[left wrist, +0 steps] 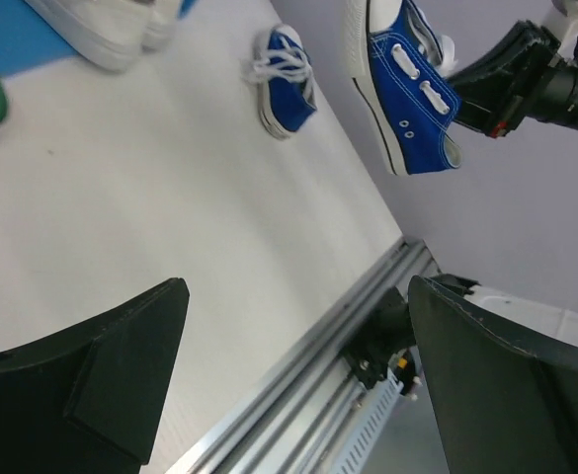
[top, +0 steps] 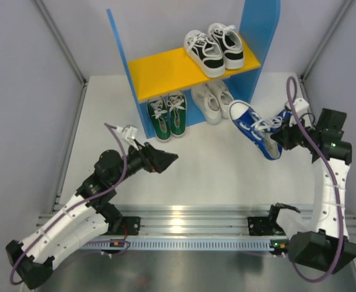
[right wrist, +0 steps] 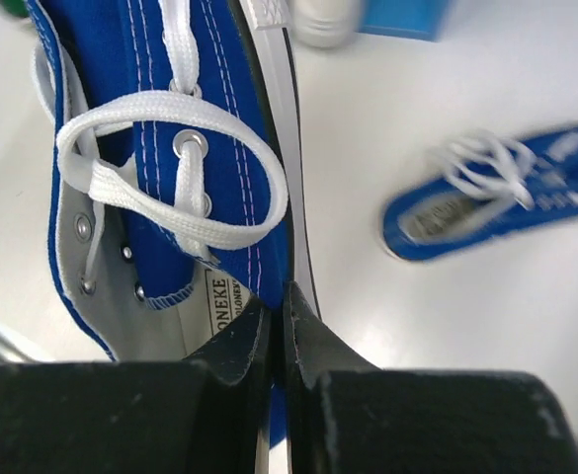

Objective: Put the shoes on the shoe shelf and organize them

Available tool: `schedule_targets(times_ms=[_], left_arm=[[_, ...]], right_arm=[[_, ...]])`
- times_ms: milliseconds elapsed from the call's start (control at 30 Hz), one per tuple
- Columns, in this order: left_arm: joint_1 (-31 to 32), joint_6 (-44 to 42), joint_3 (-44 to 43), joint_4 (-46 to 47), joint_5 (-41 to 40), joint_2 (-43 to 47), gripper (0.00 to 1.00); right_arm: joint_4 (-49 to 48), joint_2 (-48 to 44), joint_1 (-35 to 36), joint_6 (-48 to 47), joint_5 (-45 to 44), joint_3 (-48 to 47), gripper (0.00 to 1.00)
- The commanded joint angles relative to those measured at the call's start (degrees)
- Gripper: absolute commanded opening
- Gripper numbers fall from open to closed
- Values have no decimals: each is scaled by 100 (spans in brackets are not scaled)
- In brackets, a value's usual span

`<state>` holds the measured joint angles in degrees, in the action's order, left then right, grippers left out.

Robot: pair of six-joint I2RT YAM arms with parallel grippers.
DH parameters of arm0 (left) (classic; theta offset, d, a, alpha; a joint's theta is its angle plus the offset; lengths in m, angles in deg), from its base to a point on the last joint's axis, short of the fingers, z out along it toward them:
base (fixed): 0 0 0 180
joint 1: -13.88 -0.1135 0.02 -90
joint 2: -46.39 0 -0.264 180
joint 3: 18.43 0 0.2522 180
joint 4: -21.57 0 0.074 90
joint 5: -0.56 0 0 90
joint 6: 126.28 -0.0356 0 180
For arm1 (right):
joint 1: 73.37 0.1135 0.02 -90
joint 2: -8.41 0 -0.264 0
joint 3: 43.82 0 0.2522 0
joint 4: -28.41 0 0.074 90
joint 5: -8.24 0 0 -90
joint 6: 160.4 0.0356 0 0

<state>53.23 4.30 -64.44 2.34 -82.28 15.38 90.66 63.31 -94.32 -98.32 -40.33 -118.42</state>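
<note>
My right gripper (top: pixel 277 139) (right wrist: pixel 281 296) is shut on the side wall of a blue shoe (top: pixel 251 125) (right wrist: pixel 160 148), one finger inside the collar and one outside. That shoe (left wrist: pixel 412 94) hangs tilted above the table, in front of the right end of the shoe shelf (top: pixel 165 70). Its mate (top: pixel 285 115) (left wrist: pixel 287 84) (right wrist: pixel 496 197) lies on the table, partly hidden behind the right arm in the top view. The green pair (top: pixel 167 115) and the white pair (top: pixel 211 100) stand under the orange board. My left gripper (top: pixel 168 159) (left wrist: pixel 296 296) is open and empty, in front of the green pair.
A black-and-white pair (top: pixel 214 48) fills the right half of the orange board. Tall blue side panels (top: pixel 260 24) flank the shelf. A metal rail (top: pixel 184 216) (left wrist: pixel 338 346) runs along the near table edge. Grey walls close in both sides.
</note>
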Motion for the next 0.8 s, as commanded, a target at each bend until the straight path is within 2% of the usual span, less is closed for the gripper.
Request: schedule_targets(times_ms=[0,67,100,200,400,633,767], left_arm=[[-7,1143,315,2031,1277,-719,98],[28,1198,316,2383,1367,-1003,98],[116,1155,290,2419,1324,-1117,98],[396,997,289,2717,1192,-1364,98],[775,996,325,3096,1043,-1558,98],[846,1242,255,3448,788,-1812,98],[846,1329,176,3448,341,-2041,99]], right_arm=[[-32,-172,1342,-372,858,-165,0],[-311,-198,1890,-223,814,-78,0],[-401,-190,2397,-75,805,-60,0],[-665,3,2972,146,892,-77,0],[-621,408,3404,103,1113,-279,0],[-780,364,3615,147,1095,-121,0],[-683,320,3668,-2,1235,-86,0]])
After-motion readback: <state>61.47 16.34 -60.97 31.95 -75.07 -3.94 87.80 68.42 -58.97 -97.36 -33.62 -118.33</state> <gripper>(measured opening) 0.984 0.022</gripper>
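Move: The left hand, open and empty, has the blue shoe in the right hand's grip about 30 cm to its right and 12 cm ahead, roughly at its own height; the green pair stands some 20 cm ahead and 3 cm left of it, 22 cm lower. For the right hand, the left hand's open fingers are about 39 cm left and 9 cm back, about level. From the right hand, the second blue shoe lies 8 cm ahead, 4 cm right and 20 cm down, and the white pair 16 cm ahead, 24 cm left and 19 cm down. Keeping the blue shoe pinched by its side near the heel, the right hand swings it some 17 cm left and about 5 cm back at an even height, quickly at first and then easing off, turning about 40 degrees counter-clockwise so the toe comes round towards the left hand. The left hand comes to meet it with fingers wide open, going about 9 cm right, dipping a few centimetres and rising again while it turns some 15 degrees clockwise, and stops short of closing on the shoe. ##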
